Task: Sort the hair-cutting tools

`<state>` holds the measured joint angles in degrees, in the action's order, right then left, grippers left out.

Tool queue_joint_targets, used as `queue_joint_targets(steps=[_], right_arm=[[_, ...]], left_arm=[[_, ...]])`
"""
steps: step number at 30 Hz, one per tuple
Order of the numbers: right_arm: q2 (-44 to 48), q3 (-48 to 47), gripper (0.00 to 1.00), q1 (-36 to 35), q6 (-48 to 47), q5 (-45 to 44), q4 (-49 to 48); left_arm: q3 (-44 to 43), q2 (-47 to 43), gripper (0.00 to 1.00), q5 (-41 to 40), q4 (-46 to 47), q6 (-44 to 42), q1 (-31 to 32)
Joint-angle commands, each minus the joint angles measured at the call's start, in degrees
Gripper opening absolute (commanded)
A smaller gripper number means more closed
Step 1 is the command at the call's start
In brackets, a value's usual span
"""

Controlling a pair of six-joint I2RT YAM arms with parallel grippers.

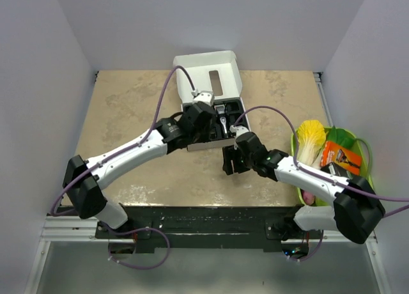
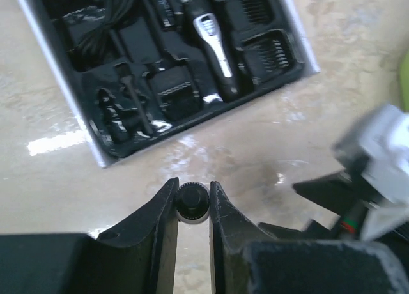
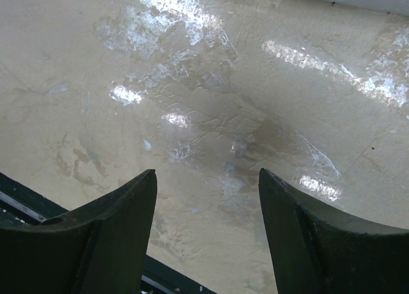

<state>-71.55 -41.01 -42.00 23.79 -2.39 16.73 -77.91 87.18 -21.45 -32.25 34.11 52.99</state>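
The hair-cutting tools lie in a black moulded tray inside a white box. A black-and-silver clipper, comb guards and a coiled cord sit in its pockets. My left gripper is shut on a tiny round bit, black with a toothed rim, just off the tray's near edge above the table. From above, the left gripper sits at the box's front edge. My right gripper is open over bare table, and in the top view this right gripper is just in front of the box's front edge, near its right corner.
The box's white lid stands open at the back. A green basket at the right edge holds a yellow toy cabbage and an orange packet. The right arm shows blurred beside my left fingers. A dark table edge lies below the right gripper.
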Motion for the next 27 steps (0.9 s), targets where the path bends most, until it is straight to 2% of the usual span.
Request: queue_joint_targets(steps=[1,11,15,18,27], right_arm=[[-0.35,-2.84,0.68,-0.19,-1.29,-1.12,-1.88],[-1.49,-3.19,0.68,-0.10,-2.17,-1.47,-2.58],[-2.19,-2.84,0.68,-0.19,-2.43,-0.86,-3.63],[-2.89,-2.23,0.68,-0.19,-2.35,0.46,-4.95],[-5.71,-1.70,0.68,-0.19,-2.43,3.35,-8.55]], left_arm=[[-5.48,3.87,0.12,6.77,-8.26,-3.25,-6.13],[-17.88,19.33,0.12,19.06,-14.24,-7.12,-14.67],[-23.06,24.17,0.12,20.22,-17.66,-7.21,-16.86],[-24.31,27.25,0.13,21.19,-19.08,-6.51,-18.18],[-22.91,28.14,0.15,22.51,-21.27,-3.26,-20.91]])
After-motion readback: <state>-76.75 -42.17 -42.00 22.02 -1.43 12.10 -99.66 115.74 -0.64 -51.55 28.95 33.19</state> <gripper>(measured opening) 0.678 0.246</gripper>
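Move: The small black round piece, already pinched in the left fingers, is bound for the tray's near-left compartment, about 7 cm ahead, 6 cm to the left and 18 cm below. The little brush lies some 9 cm ahead and 4 cm left, the comb attachment 6 cm ahead and 1 cm left, and the clipper 9 cm ahead and 4 cm right, all similarly low. From the idle right hand, that compartment is roughly 12 cm ahead, 12 cm left and 6 cm lower. The small black piece stays pinched as the left hand carries it down about 11 cm and forward about 8 cm, over the tray's near edge towards the near-left corner. The forward travel dies out late on while the hand goes on sinking and edging left, about 5 cm in all; the fingers tip some 30 degrees more steeply downward. ##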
